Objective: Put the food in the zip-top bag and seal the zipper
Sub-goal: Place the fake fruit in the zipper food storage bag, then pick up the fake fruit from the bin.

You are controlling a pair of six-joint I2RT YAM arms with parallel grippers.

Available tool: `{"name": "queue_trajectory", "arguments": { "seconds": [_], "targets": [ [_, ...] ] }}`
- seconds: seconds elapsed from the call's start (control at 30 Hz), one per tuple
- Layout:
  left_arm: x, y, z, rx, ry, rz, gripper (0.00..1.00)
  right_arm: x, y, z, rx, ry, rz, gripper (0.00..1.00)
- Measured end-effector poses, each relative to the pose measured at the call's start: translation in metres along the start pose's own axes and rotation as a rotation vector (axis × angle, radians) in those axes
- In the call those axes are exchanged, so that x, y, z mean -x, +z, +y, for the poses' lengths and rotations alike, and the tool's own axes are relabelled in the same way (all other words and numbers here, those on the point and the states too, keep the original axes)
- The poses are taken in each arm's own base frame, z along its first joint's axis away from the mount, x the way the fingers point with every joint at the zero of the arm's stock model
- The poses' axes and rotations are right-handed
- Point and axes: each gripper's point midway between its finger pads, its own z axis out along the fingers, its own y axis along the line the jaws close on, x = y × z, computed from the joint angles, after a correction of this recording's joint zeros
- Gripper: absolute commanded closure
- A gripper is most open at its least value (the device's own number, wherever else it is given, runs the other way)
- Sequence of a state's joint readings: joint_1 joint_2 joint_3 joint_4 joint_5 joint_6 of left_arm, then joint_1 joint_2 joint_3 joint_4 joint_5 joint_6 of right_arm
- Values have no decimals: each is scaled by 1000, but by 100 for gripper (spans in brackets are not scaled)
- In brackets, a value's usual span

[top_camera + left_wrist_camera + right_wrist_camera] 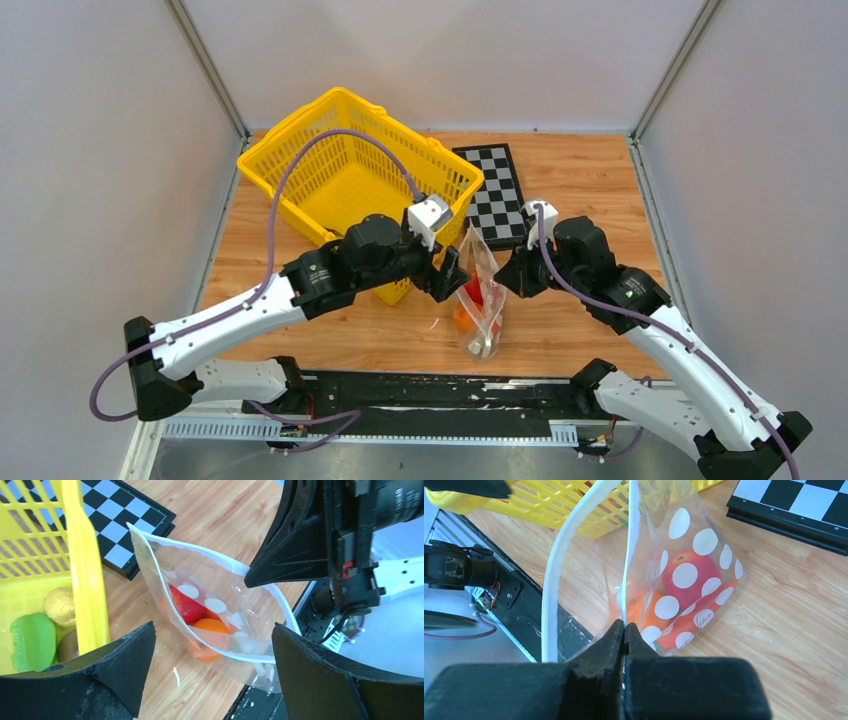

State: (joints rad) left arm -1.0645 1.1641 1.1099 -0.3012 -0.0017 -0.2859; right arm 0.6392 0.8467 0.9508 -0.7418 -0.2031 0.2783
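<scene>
The zip-top bag [482,290] is clear with white dots and hangs upright with its mouth open over the table's front middle. My right gripper [625,626] is shut on the bag's rim, pinching one side of the pale zipper [555,575]. Inside the bag lie a red tomato [689,575], an orange [210,630] and an orange carrot [696,615]. My left gripper [214,630] hovers just left of the bag's mouth, its fingers [125,655] spread wide and holding nothing. More food sits in the basket: a green pepper [32,640] and a brown ball [60,605].
A yellow mesh basket [300,165] stands at the back left, close behind my left arm. A folded chessboard [500,190] lies at the back centre. The table's front edge and a black rail [430,385] run just below the bag.
</scene>
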Motion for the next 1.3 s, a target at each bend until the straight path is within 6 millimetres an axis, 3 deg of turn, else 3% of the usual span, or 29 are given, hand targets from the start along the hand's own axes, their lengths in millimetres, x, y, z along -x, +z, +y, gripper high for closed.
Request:
{"name": "queue_trajectory", "arguments": {
  "seconds": [0.17,0.37,0.47,0.6,0.67,0.77,0.83,1.03,1.13,1.2,1.3],
  "targets": [
    [4,-20,1,30,-95,-15,9,3,-1,3,19,15,-35,100],
    [-33,1,3,67,-207,117,10,10,-1,16,86,36,-71,100],
    [-51,16,3,71,-239,181,26,13,-2,22,116,42,-79,100],
    [-73,30,5,94,-244,257,62,14,-5,25,129,47,-86,100],
    [-78,33,8,113,-231,283,75,13,-8,23,116,49,-90,100],
    [-71,37,11,126,-200,282,94,12,-18,15,55,54,-84,100],
    [-55,43,8,114,-178,257,99,15,-31,9,-3,52,-84,100],
    [-3,65,-24,-34,-170,164,100,34,-80,-6,-153,42,-162,100],
    [4,72,-26,-45,-164,148,100,39,-98,-16,-229,45,-187,100],
    [0,76,-21,-21,-154,158,100,38,-98,-20,-253,47,-184,100],
    [-13,83,-6,31,-145,186,92,30,-79,-25,-253,54,-150,100]
  ]
}}
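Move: The bag's free left rim, where the left fingers will shut, lies some 2 cm to the right of the left hand, level fore and aft, and about 9 cm below it. From there the tomato in the bag is about 3 cm ahead, 5 right and the orange about 3 back, 3 right, both near 18 below; the yellow basket's middle is some 16 ahead, 19 left, 20 below. From the right hand, already pinching the opposite rim, the free rim is about 6 cm left and 3 below. With its fingers open, the left hand rises a touch, then dips about 9 cm below its start onto the bag's free left rim, tipping down some 15-20 degrees and closing to pinch the film, then carries it up and about 6 cm to the right, sinking slightly at the end. The right hand keeps its shut pinch on the opposite rim, drifts nearly 2 cm left and up while the left hand comes down, then draws right about 9 cm and up, turning clockwise, and eases down a little at the end. ##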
